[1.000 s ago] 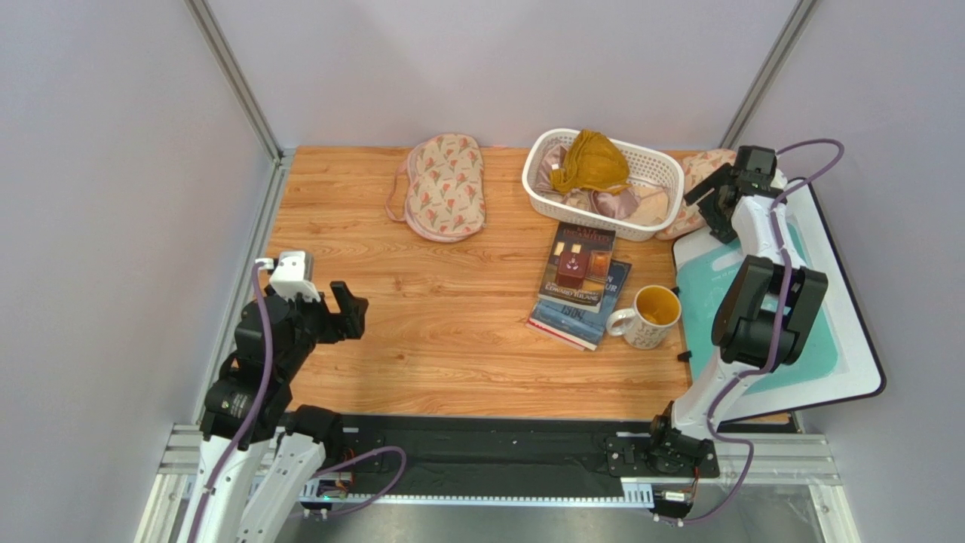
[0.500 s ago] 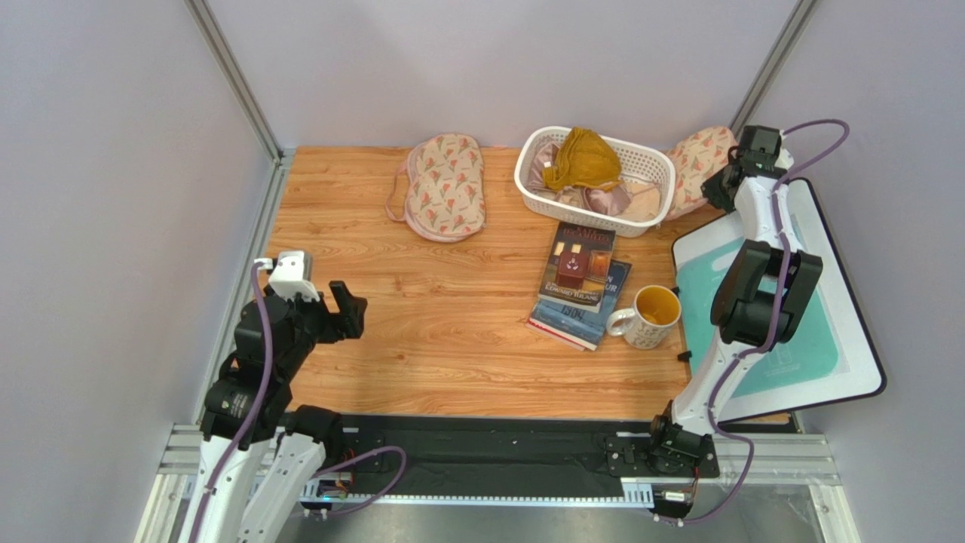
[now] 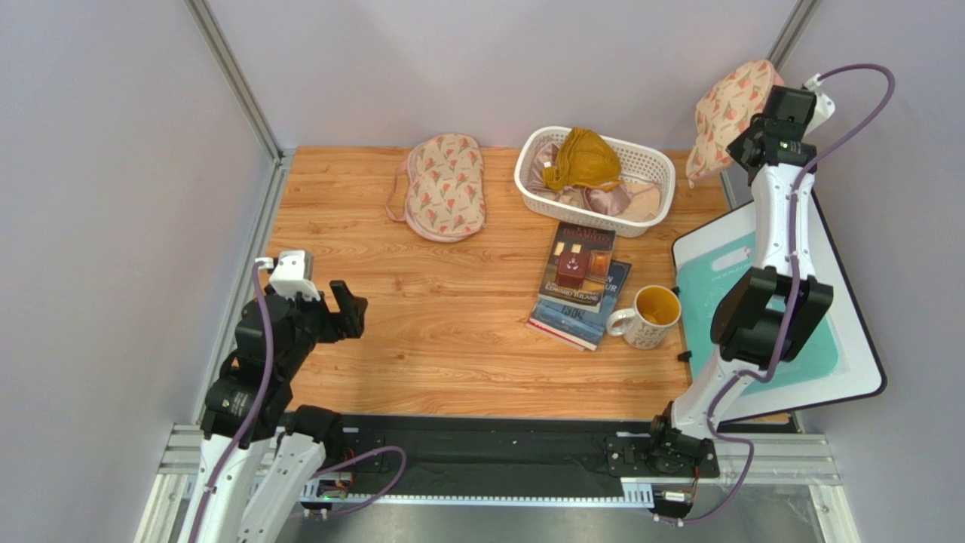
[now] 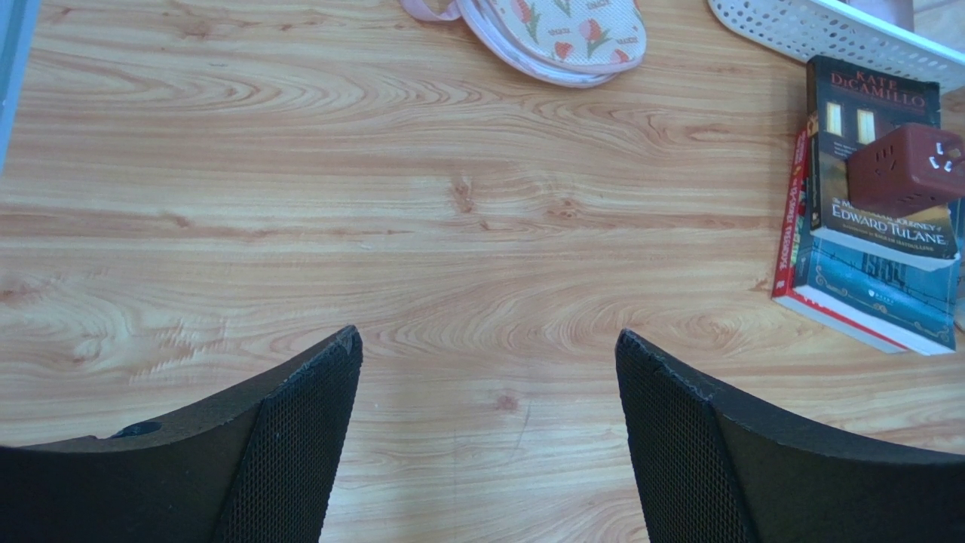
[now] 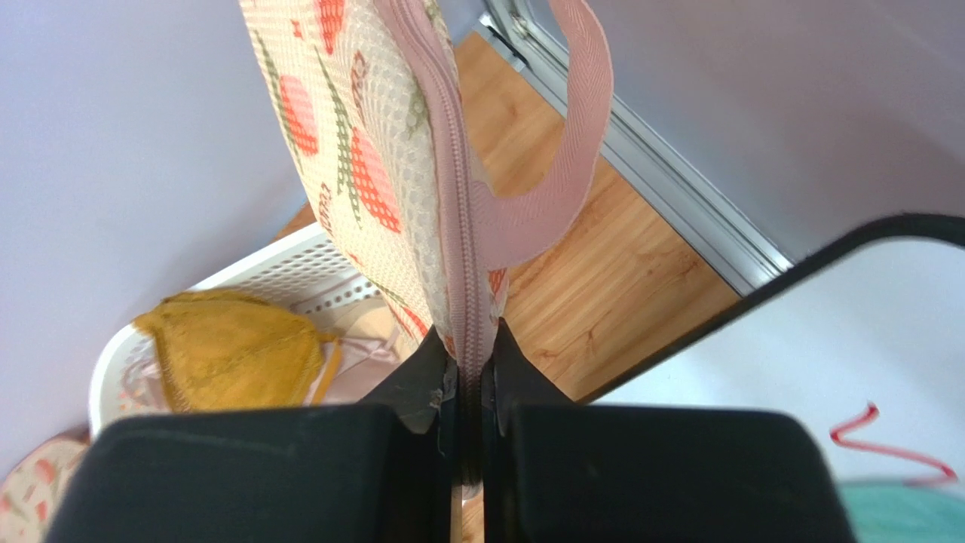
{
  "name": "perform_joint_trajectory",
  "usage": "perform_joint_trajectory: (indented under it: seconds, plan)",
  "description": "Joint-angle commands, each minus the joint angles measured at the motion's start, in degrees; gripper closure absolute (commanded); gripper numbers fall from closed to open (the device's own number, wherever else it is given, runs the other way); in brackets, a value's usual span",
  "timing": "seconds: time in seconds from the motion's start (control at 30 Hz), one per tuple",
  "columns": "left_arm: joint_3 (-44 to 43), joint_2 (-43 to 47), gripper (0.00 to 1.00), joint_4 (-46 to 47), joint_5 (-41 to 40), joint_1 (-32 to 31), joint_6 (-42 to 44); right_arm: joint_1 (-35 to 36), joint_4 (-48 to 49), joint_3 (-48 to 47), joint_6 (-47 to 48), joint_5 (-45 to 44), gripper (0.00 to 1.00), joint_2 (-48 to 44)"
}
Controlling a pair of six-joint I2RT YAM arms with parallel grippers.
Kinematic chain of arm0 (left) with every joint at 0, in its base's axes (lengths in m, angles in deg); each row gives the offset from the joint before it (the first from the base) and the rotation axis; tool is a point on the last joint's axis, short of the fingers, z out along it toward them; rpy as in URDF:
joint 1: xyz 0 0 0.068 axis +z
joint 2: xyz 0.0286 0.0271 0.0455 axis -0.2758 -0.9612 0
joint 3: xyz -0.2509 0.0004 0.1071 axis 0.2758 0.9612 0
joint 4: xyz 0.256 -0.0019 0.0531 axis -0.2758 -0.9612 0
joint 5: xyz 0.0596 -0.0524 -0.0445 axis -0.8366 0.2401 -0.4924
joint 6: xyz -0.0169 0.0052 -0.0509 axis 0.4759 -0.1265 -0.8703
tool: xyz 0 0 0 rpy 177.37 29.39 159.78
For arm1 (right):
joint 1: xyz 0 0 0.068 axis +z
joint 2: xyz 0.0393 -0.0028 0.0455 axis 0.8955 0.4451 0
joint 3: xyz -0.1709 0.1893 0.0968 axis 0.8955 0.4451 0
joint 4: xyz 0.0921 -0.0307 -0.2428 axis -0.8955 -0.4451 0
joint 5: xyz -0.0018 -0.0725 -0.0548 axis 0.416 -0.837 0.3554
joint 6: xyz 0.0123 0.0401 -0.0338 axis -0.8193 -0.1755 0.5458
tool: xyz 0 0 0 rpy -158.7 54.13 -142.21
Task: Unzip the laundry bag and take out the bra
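My right gripper (image 3: 748, 143) is raised at the back right, shut on the pink zip edge of the laundry bag (image 3: 734, 104). The bag hangs in the air above the table's corner. In the right wrist view the beige floral bag (image 5: 363, 147) rises from between the closed fingertips of the gripper (image 5: 467, 345); its zip looks closed and a pink strap (image 5: 566, 147) loops beside it. A second, alike laundry bag (image 3: 444, 184) lies flat at the back centre-left. My left gripper (image 3: 346, 311) hovers open and empty over bare wood (image 4: 487, 351). The bra is in the white basket.
A white basket (image 3: 532, 181) at the back holds a mustard-yellow bra (image 3: 583, 158) and pinkish satin fabric. Stacked books (image 3: 580, 283) with a small red block on top and a yellow-lined mug (image 3: 651, 317) stand mid-right. A white and teal board (image 3: 793, 328) lies on the right.
The right gripper closed on the bag beside the basket and lifted it up off the table toward the back right. The left arm has stayed still.
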Motion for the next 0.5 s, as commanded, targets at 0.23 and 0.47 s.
perform_joint_trajectory:
  seconds: [0.23, 0.47]
  plan:
    - [0.3, -1.5, 0.12, 1.0, 2.3, 0.3, -0.6, 19.6, 9.2, 18.5, 1.6, 1.3, 1.0, -33.4]
    - [0.3, -1.5, 0.15, 1.3, 4.2, 0.3, 0.0, 36.3, 10.6, 34.6, -1.1, 7.4, 1.0, -48.6]
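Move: From the right hand, which already holds the laundry bag by its end above the far right corner, the open middle of the table lies about 52 cm left, 24 cm back and 18 cm down. The white basket is level with the hand, some 28 cm left; the book stack is about 32 cm left and 19 cm back, and the mug 19 cm left and 26 cm back, all 17 to 19 cm below. For the idle left hand that open middle is roughly 33 cm to the right, 6 cm ahead and 15 cm down. Swinging the pinched bag quickly in towards the middle of the table, the right hand goes about 24 cm left while drawing back some 16 cm and rising 14 cm, the climb levelling off at the end. The wrist turns around 30 degrees counter-clockwise and its fingers tip up; they stay shut on the bag's end. ##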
